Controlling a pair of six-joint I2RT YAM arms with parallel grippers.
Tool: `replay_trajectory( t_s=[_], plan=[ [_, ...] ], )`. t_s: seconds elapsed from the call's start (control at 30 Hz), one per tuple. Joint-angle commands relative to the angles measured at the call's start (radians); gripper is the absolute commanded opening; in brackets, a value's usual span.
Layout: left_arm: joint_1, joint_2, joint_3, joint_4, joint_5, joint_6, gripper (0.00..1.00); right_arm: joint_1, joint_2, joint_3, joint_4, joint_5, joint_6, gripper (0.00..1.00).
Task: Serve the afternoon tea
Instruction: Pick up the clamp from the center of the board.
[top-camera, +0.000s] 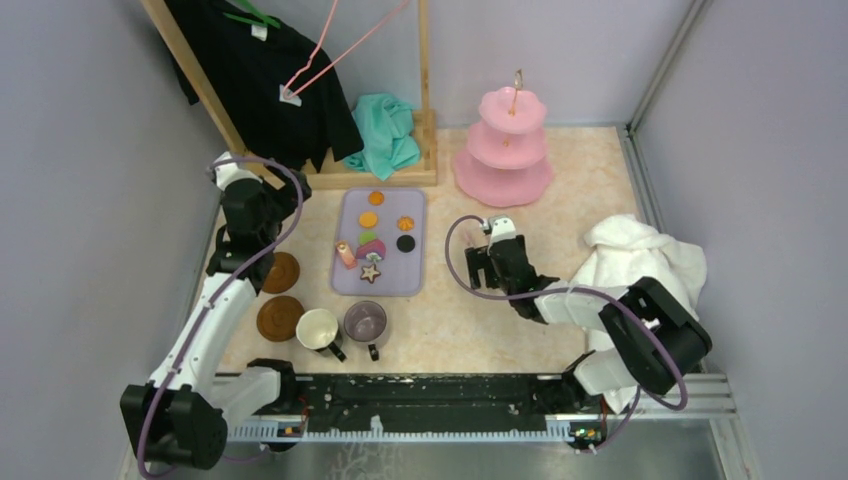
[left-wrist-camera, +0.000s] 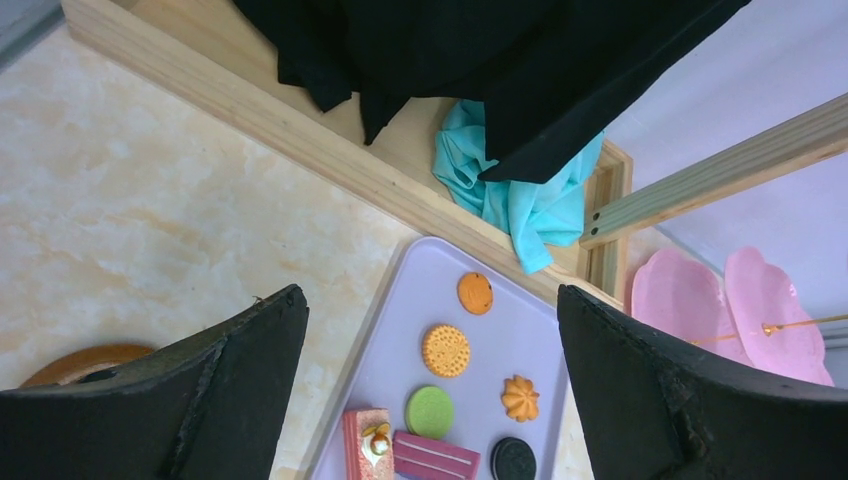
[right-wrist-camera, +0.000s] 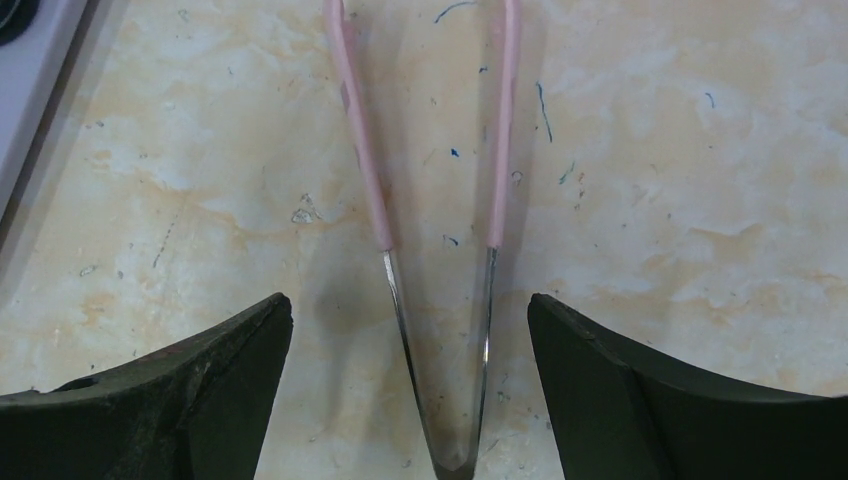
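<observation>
The sweets lie on a lavender tray (top-camera: 345, 280): three orange cookies (left-wrist-camera: 446, 350), a green round (left-wrist-camera: 430, 411), a black sandwich cookie (left-wrist-camera: 513, 460), pink cake slices (left-wrist-camera: 366, 445) and a star cookie (top-camera: 371, 271). The pink three-tier stand (top-camera: 505, 150) is at the back. The cream mug (top-camera: 318, 328) and greyish-purple mug (top-camera: 365, 320) stand in front of the tray, beside two brown coasters (top-camera: 280, 318). My left gripper (left-wrist-camera: 430, 295) hangs open to the left of the tray's back-left corner. My right gripper (right-wrist-camera: 408, 300) is open over pink-handled metal tongs (right-wrist-camera: 375, 190) lying on the table, not touching them.
A wooden rack (top-camera: 385, 178) with a black shirt (top-camera: 265, 75) and pink hanger stands at the back left, with a teal cloth (top-camera: 385, 135) on its base. A white towel (top-camera: 640, 262) lies at the right. Grey walls close in on three sides.
</observation>
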Motion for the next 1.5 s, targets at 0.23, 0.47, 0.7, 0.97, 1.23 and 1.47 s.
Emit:
replay_trajectory(
  t_s=[0.23, 0.47, 0.7, 0.97, 1.23, 1.47],
  plan=[
    [0.005, -0.056, -0.044, -0.009, -0.047, -0.123, 0.99, 0.009, 0.076, 0.074, 0.021, -0.036, -0.025, 0.87],
    [0.005, -0.09, -0.078, 0.02, -0.061, -0.139, 0.99, 0.01, 0.096, 0.089, 0.013, -0.022, -0.018, 0.79],
    [0.005, -0.109, -0.104, 0.047, -0.059, -0.145, 0.99, 0.005, 0.127, 0.102, 0.013, -0.013, 0.004, 0.62],
    [0.005, -0.119, -0.119, 0.055, -0.059, -0.142, 0.99, -0.011, 0.133, 0.102, -0.007, -0.057, 0.025, 0.39],
    [0.005, -0.147, -0.116, 0.037, -0.064, -0.149, 0.99, -0.011, 0.079, 0.098, -0.026, -0.105, 0.008, 0.25],
    [0.005, -0.17, -0.101, 0.009, -0.032, -0.158, 0.99, -0.009, -0.026, 0.078, -0.049, -0.167, -0.012, 0.21]
  ],
)
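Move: The clamp lies about 3 cm ahead, 1 cm left and 2 cm below the right hand, whose open fingers straddle its arms near the bend. The tray's black cookie is roughly 16 cm left and 4 cm ahead; the pink stand rises some 17 cm ahead and 3 cm right, its middle about 10 cm higher. From the left hand, the clamp is some 40 cm right, 8 cm back and 24 cm down. Right hand sinks about 1.5 cm, pinches the clamp, then edges left and up; left eases back 2.5 cm. ##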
